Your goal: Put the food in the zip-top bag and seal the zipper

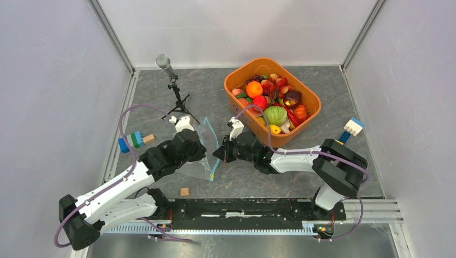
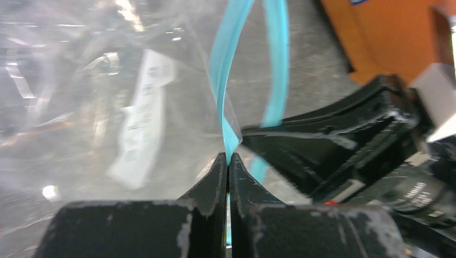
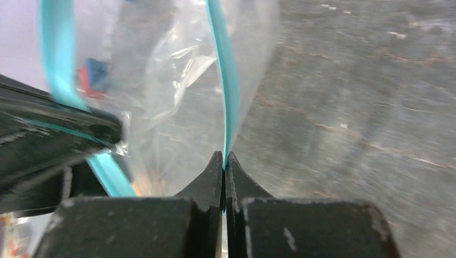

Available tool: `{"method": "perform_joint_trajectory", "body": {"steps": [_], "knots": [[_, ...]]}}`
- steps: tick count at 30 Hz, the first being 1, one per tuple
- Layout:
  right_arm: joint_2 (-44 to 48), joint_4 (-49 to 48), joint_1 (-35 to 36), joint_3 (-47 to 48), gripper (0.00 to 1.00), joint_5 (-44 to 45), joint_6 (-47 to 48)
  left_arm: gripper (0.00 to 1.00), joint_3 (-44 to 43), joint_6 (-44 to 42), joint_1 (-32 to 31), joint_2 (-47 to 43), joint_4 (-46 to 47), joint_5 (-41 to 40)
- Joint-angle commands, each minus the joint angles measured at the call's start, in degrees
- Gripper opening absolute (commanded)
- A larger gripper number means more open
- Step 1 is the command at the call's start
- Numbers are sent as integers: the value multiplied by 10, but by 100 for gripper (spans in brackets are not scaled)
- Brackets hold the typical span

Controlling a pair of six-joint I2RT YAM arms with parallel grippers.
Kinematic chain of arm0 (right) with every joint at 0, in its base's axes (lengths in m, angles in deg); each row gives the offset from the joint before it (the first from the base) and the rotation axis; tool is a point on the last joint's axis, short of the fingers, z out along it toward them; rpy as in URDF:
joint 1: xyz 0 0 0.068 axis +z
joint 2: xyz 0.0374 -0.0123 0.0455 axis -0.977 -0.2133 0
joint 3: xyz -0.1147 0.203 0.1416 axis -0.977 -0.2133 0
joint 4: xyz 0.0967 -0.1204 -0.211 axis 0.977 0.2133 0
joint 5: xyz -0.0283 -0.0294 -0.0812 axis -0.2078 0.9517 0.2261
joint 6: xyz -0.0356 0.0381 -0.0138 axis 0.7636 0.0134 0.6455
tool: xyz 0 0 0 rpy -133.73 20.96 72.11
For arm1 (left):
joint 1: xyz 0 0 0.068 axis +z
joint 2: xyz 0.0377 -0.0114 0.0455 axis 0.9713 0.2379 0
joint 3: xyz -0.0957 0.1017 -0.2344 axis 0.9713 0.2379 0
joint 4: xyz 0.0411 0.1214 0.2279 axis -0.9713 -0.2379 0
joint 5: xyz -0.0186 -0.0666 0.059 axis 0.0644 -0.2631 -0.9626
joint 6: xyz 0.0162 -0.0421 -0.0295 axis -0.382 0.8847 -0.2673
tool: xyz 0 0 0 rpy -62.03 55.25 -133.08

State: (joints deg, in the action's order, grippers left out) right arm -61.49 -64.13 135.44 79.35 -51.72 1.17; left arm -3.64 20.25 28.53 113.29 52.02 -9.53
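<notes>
The clear zip-top bag [image 1: 200, 156] hangs between my two grippers at mid-table, its white label [image 2: 142, 118] facing the left wrist camera. My left gripper [image 1: 206, 152] [image 2: 228, 157] is shut on one side of the teal zipper [image 2: 222, 80]. My right gripper [image 1: 216, 153] [image 3: 223, 156] is shut on the zipper's other side [image 3: 226, 91]. The two strips stand apart, so the mouth is open a little. The food [image 1: 271, 105] lies heaped in the orange bin [image 1: 263, 60]: an orange [image 1: 254, 88], a green round piece [image 1: 275, 114], red and yellow pieces.
A microphone on a small tripod [image 1: 173, 88] stands behind the bag. Coloured building blocks [image 1: 132, 141] and a wooden cube [image 1: 149, 138] lie at the left, another cube [image 1: 185, 191] near the front rail. A white and blue block [image 1: 352, 128] sits at the right.
</notes>
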Motion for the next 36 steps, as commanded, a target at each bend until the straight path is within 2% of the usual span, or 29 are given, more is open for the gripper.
{"method": "perform_joint_trajectory", "body": {"steps": [1,4,7,12,15,18,23,25,27,29,32,36], "knots": [[23,136,2,48,0,112,73,2,-46,-37,0,-4,-117,-111],[0,270,0,113,0,174,132,2,-87,-55,1,1,-188,-166],[-12,331,-5,139,0,219,155,2,-120,-60,1,13,-238,-194],[-1,273,-11,145,0,104,191,2,-135,-87,1,50,-225,-146],[-4,300,-10,172,3,96,205,2,-141,-93,2,71,-219,-114],[11,296,-10,174,12,58,223,2,-124,-101,2,71,-176,-69],[56,263,-11,151,34,8,220,2,-98,-89,2,81,-133,-45],[73,262,-12,143,36,7,216,2,-93,-89,2,88,-129,-46],[92,261,-11,137,44,3,215,2,-90,-88,2,94,-125,-48],[112,261,-11,128,46,3,216,2,-88,-88,3,94,-118,-47],[154,263,-12,106,52,46,220,2,-86,-90,5,92,-109,-45],[210,314,-30,113,54,147,253,2,-84,-97,4,88,-101,-33]]}}
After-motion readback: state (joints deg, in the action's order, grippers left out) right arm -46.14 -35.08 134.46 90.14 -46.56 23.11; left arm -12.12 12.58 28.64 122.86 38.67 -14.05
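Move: My hands are pinching opposite zipper lips of the zip-top bag. The bag's middle lies about 3 cm left of my left hand, 1 cm ahead and 7 cm below; from my right hand it is about 7 cm left, 1 cm ahead and 5 cm below. The orange bin stands some 21 cm ahead and 22 cm right of my right hand. A small wooden block sits about 14 cm back and 8 cm left of my left hand. I tug the bag's mouth wider: my left hand keeps its pinch and swings left about 6 cm, its left side rolling up some 20 degrees, while my right goes forward and right towards the bin. My left then eases halfway back and dips slightly; my right comes back, opens, lets go of its lip and lifts some 8 cm clear, tilting its fingertips upward. ##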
